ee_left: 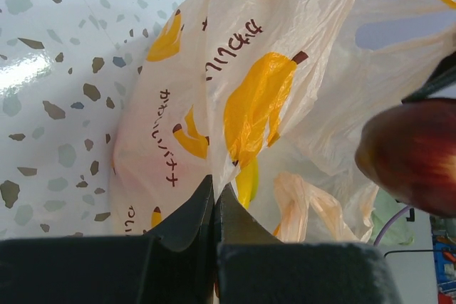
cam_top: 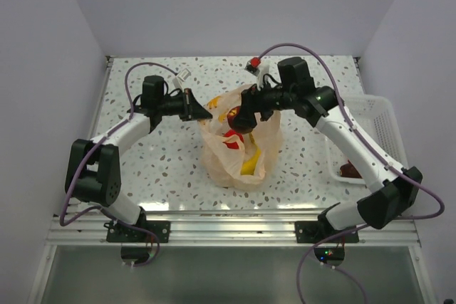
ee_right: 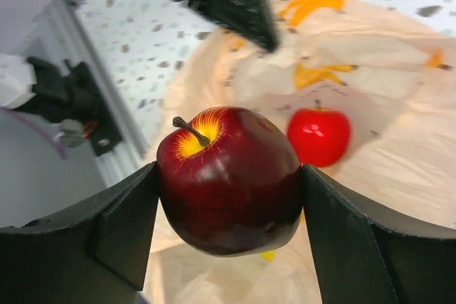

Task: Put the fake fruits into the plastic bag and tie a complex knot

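The plastic bag stands mid-table, pale peach with yellow banana prints. My left gripper is shut on the bag's rim and holds its left side up. My right gripper is shut on a dark red apple with a yellow top, hanging just above the bag's open mouth; the apple also shows at the right of the left wrist view. Inside the bag lie a bright red fruit and a yellow banana. No knot shows; a loose handle loop hangs inside.
A white perforated basket stands at the right edge of the table, with a dark maroon piece in its near corner. A small red and white part sits on my right arm's wrist. Walls enclose the table on three sides.
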Controlling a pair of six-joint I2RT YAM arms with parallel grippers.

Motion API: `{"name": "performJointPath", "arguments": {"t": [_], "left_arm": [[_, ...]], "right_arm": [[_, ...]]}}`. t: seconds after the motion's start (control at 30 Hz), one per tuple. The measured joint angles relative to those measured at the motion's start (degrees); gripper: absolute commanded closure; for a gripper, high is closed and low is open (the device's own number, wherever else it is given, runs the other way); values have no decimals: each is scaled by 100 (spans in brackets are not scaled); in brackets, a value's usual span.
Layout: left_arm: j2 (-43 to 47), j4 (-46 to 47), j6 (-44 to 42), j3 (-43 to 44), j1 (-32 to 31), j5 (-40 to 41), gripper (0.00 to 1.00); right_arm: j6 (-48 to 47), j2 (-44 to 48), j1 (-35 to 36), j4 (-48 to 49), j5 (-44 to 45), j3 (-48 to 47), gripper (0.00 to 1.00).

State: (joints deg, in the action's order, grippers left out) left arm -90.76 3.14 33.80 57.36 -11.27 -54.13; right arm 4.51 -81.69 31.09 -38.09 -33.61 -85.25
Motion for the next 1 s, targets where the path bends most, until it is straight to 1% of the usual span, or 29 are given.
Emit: {"name": "performJointPath", "arguments": {"t": [0.03, 0.07, 0.17, 0.23, 0.4, 0.53, 0.6, 0.67, 0.73, 0.9, 0.93, 0.97, 1.0], "left_arm": [[0, -11, -4, 0, 0, -2, 100], [0, -26, -13, 0, 0, -2, 100], [0, -66, -39, 0, 0, -4, 100], [0, -66, -39, 0, 0, -4, 100], [0, -63, -39, 0, 0, -7, 100], [0, -66, -39, 2, 0, -4, 100], [0, -66, -39, 7, 0, -2, 100], [0, -66, -39, 7, 2, 0, 100], [0, -68, -39, 11, 7, 0, 100], [0, -103, -46, 28, 42, 15, 100], [0, -105, -44, 28, 44, 20, 100], [0, -107, -44, 28, 46, 20, 100], [0, -105, -42, 28, 46, 17, 100]], "right_arm": [[-72, -44, -2, -7, 214, -13, 53], [-153, -85, -2, -7, 431, -33, 35], [-444, -236, 11, -96, 887, -160, 15], [-597, -323, 17, -221, 1040, -254, 5], [-828, -321, 26, -514, 1071, -428, 1], [-922, -238, -46, -802, 957, -903, 1], [-920, -138, -236, -922, 654, -1255, 2], [-898, 7, -645, -990, 221, -1613, 2], [-916, 175, -1115, -1045, 46, -1849, 1], [-1403, 699, -2610, -1659, 131, -1950, 1], [-1541, 754, -3049, -1847, 271, -1950, 2], [-1639, 756, -3335, -1978, 365, -1947, 1], [-1779, 717, -3805, -2170, 448, -1947, 2]]}}
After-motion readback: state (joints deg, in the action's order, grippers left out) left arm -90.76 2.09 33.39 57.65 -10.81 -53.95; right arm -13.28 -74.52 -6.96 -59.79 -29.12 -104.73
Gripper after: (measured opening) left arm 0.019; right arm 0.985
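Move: My right hand holds the dark apple above the bag's open inside, whose middle is about 2 cm ahead and 15 cm below. The red apple already in the bag lies some 4 cm ahead, 2 cm left and 18 cm below; the banana is 3 cm back and 4 cm right, at that same depth. The crate's middle sits roughly 39 cm right, 2 cm ahead and 20 cm lower. From my left hand, the bag's inside is about 10 cm right, 5 cm back and 5 cm below. I ease my right hand about 3 cm forward and 2 cm down over the bag's opening, open the fingers wide to let go of the dark apple, then lift some 14 cm and sweep about 22 cm right towards the crate, swinging the wrist clockwise by roughly 30 degrees. My left hand stays put, still pinching the bag's edge. ##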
